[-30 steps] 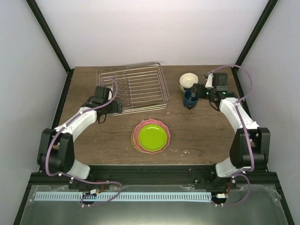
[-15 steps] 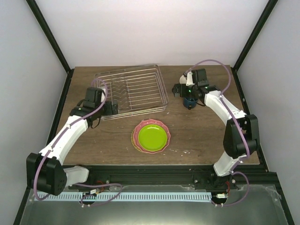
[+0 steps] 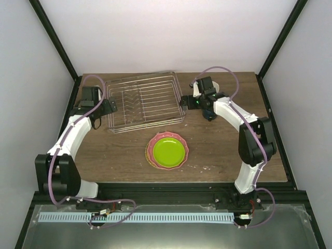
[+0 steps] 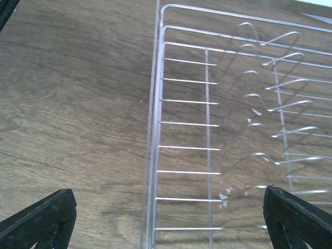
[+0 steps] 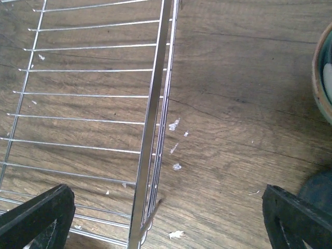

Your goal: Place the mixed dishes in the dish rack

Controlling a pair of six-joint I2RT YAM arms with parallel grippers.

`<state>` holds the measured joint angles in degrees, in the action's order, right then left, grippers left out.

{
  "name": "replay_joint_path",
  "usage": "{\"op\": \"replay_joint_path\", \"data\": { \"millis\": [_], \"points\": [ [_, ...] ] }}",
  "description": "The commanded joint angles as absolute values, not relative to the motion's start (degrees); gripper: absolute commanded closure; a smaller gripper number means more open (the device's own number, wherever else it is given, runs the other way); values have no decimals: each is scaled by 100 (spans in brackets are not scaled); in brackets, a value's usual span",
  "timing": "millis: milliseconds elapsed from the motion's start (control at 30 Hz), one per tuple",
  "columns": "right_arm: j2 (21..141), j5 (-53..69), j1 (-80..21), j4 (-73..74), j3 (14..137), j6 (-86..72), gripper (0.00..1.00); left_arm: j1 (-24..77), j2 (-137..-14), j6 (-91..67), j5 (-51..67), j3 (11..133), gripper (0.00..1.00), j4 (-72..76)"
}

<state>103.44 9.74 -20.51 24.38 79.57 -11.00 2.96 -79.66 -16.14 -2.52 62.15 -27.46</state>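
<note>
The dish rack (image 3: 144, 101), a silver wire basket with upright prongs, lies at the back of the table. My left gripper (image 3: 110, 106) is open over its left rim (image 4: 153, 155), one black fingertip (image 4: 44, 218) on each side. My right gripper (image 3: 184, 102) is open over its right rim (image 5: 155, 119). Nothing is held. The lime-green plate (image 3: 168, 150) rests on the pink scalloped plate (image 3: 150, 150) in front of the rack. The dark blue mug (image 3: 209, 114) stands beside my right arm, also seen low in the right wrist view (image 5: 319, 189). A bowl (image 5: 322, 72) shows at that view's right edge.
Brown wooden table (image 3: 233, 150) with black frame posts at both back corners. White crumbs (image 5: 175, 148) lie on the wood just right of the rack. In the top view the bowl is mostly hidden behind my right arm.
Left gripper swung back and left to the rack's left rim. Right gripper moved left from the mug and bowl to the rack's right rim. Both stayed open.
</note>
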Motion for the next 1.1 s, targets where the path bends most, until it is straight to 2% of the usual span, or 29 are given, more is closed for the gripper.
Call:
{"op": "replay_joint_path", "data": {
  "millis": [0,167,433,1067],
  "points": [
    [10387,825,-2161,2608,8259,-1086,0,85,-8082,-1636,-208,6391,0,-2563],
    [10398,645,-2248,2801,8137,-1046,0,-149,-8192,-1634,-375,6310,0,-2524],
    [10336,463,-2342,2961,7880,-1037,0,-658,-8508,-1867,8,6049,0,-2064],
    [9986,273,-2419,3367,7211,-870,0,-817,-8763,-1777,-27,6161,0,-2010]
  ]
}}
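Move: The dish rack's left rim runs under the left hand, its middle about 2 cm to the left, 2 ahead and 9 below. Its right rim's middle is some 3 cm left of the right hand, 4 ahead and 6 below. Right of the right hand stand the blue mug, 12 cm over and 3 back, and the white bowl, 11 over and 8 ahead, both about 8 below. Left hand swings left about 7 cm, lowering beside the rack; right sinks and backs along its right rim. ##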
